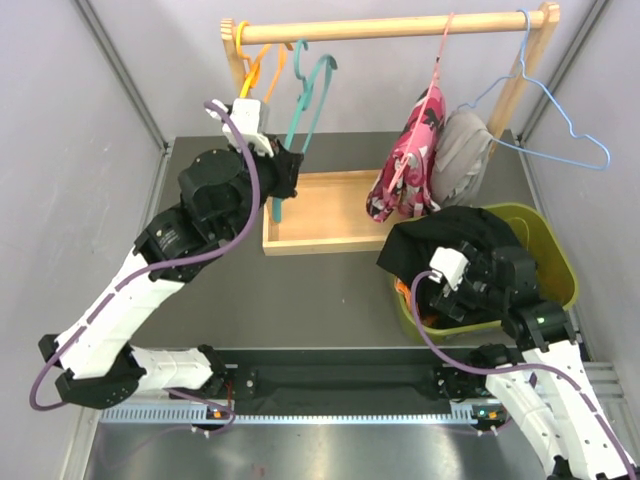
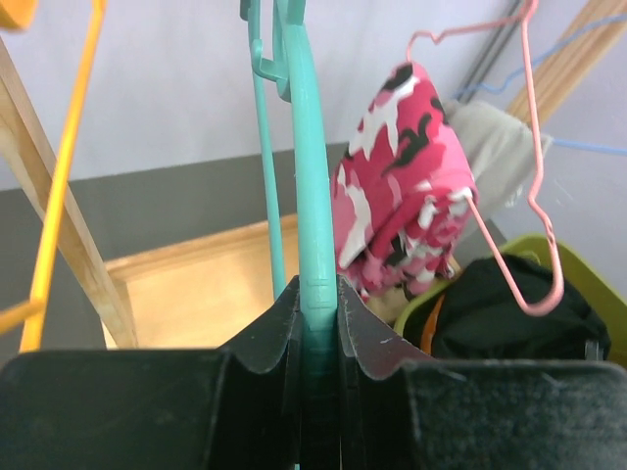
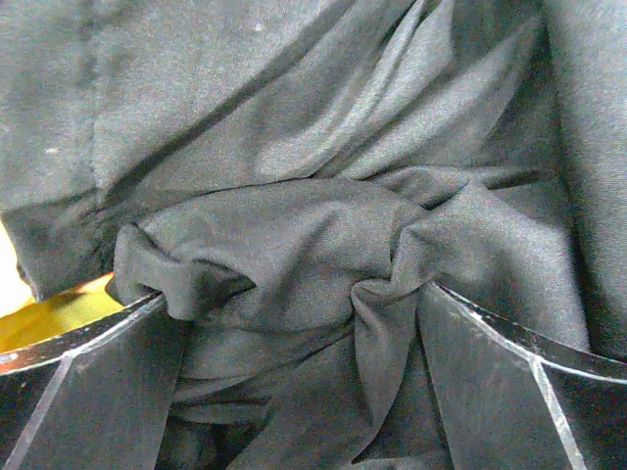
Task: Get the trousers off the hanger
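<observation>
My left gripper [image 1: 285, 185] is shut on the lower bar of an empty teal hanger [image 2: 309, 176] with its hook just off the wooden rod [image 1: 390, 28]. The pink camouflage trousers [image 1: 410, 165] hang on a pink wire hanger [image 2: 534, 196]. The grey trousers [image 1: 462, 155] hang just right of them. The black trousers [image 1: 450, 232] lie draped over the green bin [image 1: 560, 265]. A strip of orange trousers [image 1: 404, 291] shows under them. My right gripper [image 3: 294, 304] is at the bin, jaws wide apart, with bunched black cloth [image 3: 294, 147] between the fingers.
An orange hanger [image 1: 262, 65] hangs empty at the rod's left end. A blue wire hanger [image 1: 570, 130] hangs at the right end. The rack's wooden tray base [image 1: 320, 215] sits mid-table. Grey walls close in on both sides.
</observation>
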`<move>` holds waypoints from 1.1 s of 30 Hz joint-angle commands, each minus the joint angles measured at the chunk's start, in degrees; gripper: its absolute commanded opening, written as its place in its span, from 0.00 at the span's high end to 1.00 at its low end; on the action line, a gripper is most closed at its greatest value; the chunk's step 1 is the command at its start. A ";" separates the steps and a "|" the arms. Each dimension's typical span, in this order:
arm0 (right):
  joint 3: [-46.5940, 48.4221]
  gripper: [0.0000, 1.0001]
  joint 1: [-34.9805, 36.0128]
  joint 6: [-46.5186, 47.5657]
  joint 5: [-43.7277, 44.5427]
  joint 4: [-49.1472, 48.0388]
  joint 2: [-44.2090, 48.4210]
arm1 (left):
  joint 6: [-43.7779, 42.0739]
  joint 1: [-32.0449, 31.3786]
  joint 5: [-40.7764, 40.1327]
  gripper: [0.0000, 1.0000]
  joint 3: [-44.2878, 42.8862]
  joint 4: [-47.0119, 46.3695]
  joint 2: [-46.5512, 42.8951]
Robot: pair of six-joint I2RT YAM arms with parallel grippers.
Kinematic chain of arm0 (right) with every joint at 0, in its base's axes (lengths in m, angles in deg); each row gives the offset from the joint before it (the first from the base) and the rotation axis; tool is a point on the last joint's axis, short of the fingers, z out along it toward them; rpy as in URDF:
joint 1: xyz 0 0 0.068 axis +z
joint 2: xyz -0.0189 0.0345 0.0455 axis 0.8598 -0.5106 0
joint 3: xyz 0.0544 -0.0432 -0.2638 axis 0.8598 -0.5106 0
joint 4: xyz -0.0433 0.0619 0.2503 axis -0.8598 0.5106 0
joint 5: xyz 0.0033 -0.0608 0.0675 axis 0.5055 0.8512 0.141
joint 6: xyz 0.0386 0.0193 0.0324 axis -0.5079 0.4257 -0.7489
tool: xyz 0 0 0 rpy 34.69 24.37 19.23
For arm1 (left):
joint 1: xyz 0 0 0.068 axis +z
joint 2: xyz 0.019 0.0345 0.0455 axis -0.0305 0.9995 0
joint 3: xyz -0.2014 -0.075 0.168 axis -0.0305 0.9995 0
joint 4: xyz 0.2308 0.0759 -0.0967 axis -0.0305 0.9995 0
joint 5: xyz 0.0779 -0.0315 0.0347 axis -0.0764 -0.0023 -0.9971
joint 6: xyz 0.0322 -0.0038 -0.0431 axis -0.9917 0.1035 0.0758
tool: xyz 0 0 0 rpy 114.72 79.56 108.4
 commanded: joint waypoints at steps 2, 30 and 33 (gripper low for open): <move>-3.03 0.04 -1.19 -2.51 0.01 -6.89 1.25 | -2.34 1.45 -2.98 1.00 -6.50 -4.27 3.98; -3.21 0.03 -1.54 -2.60 -0.69 -6.10 3.63 | 9.26 21.76 16.36 0.71 -4.40 -2.51 4.09; -3.30 0.03 -1.89 -2.51 -0.78 -6.10 3.89 | 9.78 21.76 17.06 0.49 -4.40 -2.42 2.77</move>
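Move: My left hand still holds the empty teal hanger by its lower part, hook upward. The free spot on the rail near its left post is about 18 cm ahead, 5 cm left and 15 cm above that hand. The yellow hanger hangs some 12 cm ahead, 8 cm left and 5 cm up; the pink trousers hang about 17 cm ahead, 20 cm right and slightly lower. From my right hand the spot is roughly 25 cm ahead, 38 cm left and 45 cm up. I carry the teal hanger forward about 9 cm with my left hand, up a little at first, then bearing left some 4 cm and sinking again, to bring its hook over the rail beside the yellow hanger. Then I ease back about 2 cm and open my fingers, letting go of the hanger. ##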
